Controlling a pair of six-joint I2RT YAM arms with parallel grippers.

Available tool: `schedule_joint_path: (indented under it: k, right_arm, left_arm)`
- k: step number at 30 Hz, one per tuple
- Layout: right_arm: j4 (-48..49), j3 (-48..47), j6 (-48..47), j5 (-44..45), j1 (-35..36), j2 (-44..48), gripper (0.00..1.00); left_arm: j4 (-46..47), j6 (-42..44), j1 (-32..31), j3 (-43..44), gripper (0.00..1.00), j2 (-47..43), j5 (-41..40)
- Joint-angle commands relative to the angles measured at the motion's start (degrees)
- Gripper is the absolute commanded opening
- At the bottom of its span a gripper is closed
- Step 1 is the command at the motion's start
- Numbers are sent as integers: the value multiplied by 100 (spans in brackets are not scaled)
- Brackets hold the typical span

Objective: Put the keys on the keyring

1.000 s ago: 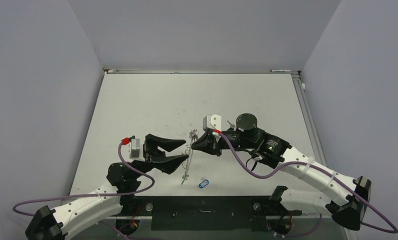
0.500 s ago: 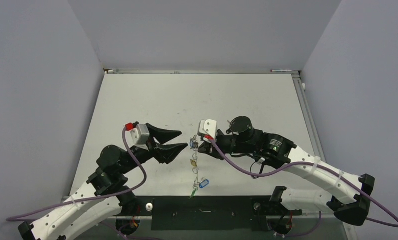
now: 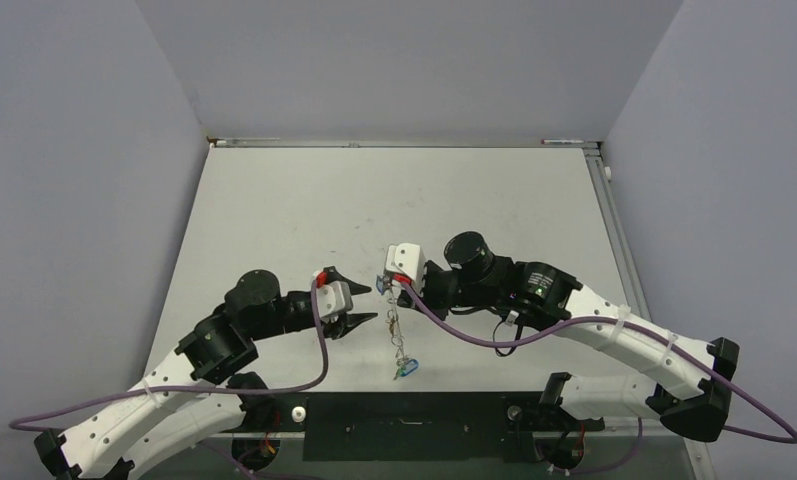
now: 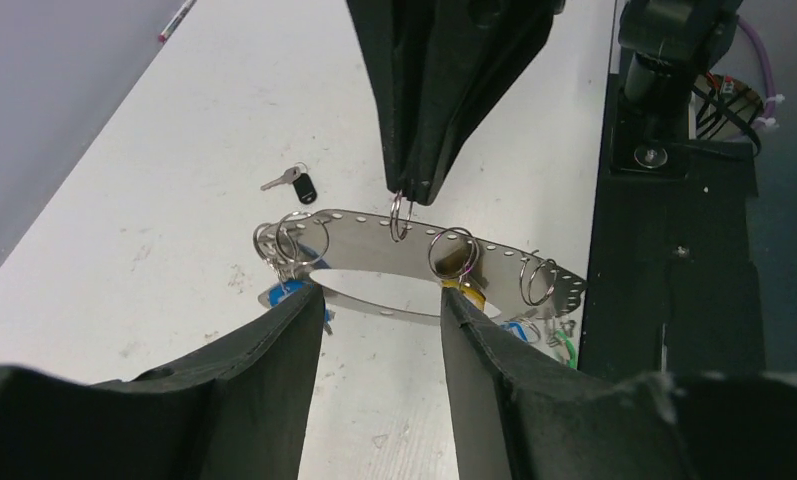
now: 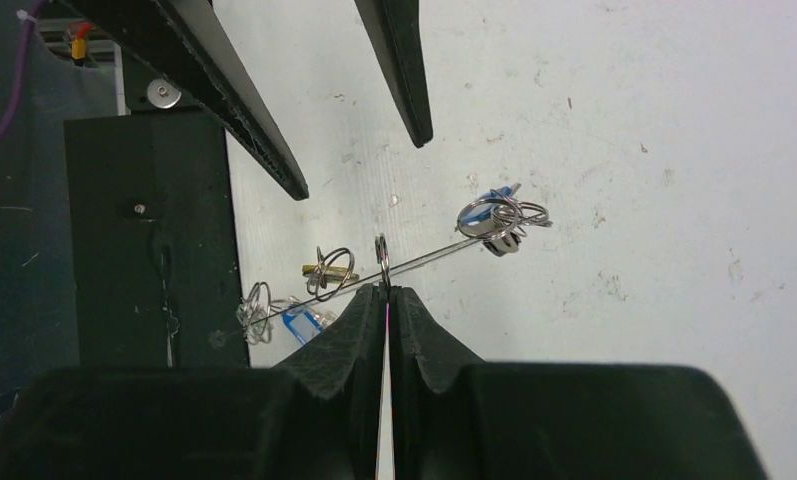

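The keyring, a thin flat metal hoop with small holes, hangs in the air above the table. Several small split rings sit on it, carrying keys with blue, yellow and green tags. My right gripper is shut on one small split ring at the hoop's top. In the top view the keyring dangles below the right gripper. My left gripper is open, its fingertips on either side of the hoop's near edge. One black-headed key lies loose on the table.
A black base plate runs along the table's near edge, right under the hanging keys. Grey walls close in the left, right and far sides. A pen lies at the table's far edge.
The right gripper has turned the keyring a little, so it now hangs straight down. The left gripper has come down and turned, close to the hoop, and its jaws have narrowed a little.
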State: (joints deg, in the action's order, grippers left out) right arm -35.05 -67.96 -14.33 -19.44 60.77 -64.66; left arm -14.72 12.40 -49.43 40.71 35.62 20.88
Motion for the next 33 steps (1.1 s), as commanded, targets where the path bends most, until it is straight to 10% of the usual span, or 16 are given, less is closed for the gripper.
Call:
schedule_joint_path:
  k: [1, 33]
  right_arm:
    - [165, -342, -96, 88, 82, -73, 5]
    - [281, -325, -123, 151, 369, -213, 5]
  left_arm:
    - [388, 653, -39, -84, 42, -40, 556]
    - [1133, 508, -37, -423, 10, 433, 839]
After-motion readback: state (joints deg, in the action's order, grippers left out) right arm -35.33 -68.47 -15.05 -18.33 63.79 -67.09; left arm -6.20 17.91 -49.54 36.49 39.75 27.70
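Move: The small ring in the right gripper's tips, at the keyring plate's rim, lies about 4 cm to the left gripper's right, 1 cm ahead and 1 cm below. From the left gripper, the yellow-tag key hangs some 2 cm back, 5 cm right and 4 cm down; the front key bunch lies 6 cm ahead, 3 cm right and 3 cm down. The small ring is about 1 cm left of the right gripper and 1 cm below, level fore and aft. Bring the left gripper about 2 cm to the right and 2 cm down to the small ring, swinging its fingers some 10 degrees clockwise and narrowing the half-open jaws until the tips straddle the ring, nearly shut. Keep the right gripper's pinch on the ring and ease it about 1 cm each left, back and down to meet them. ##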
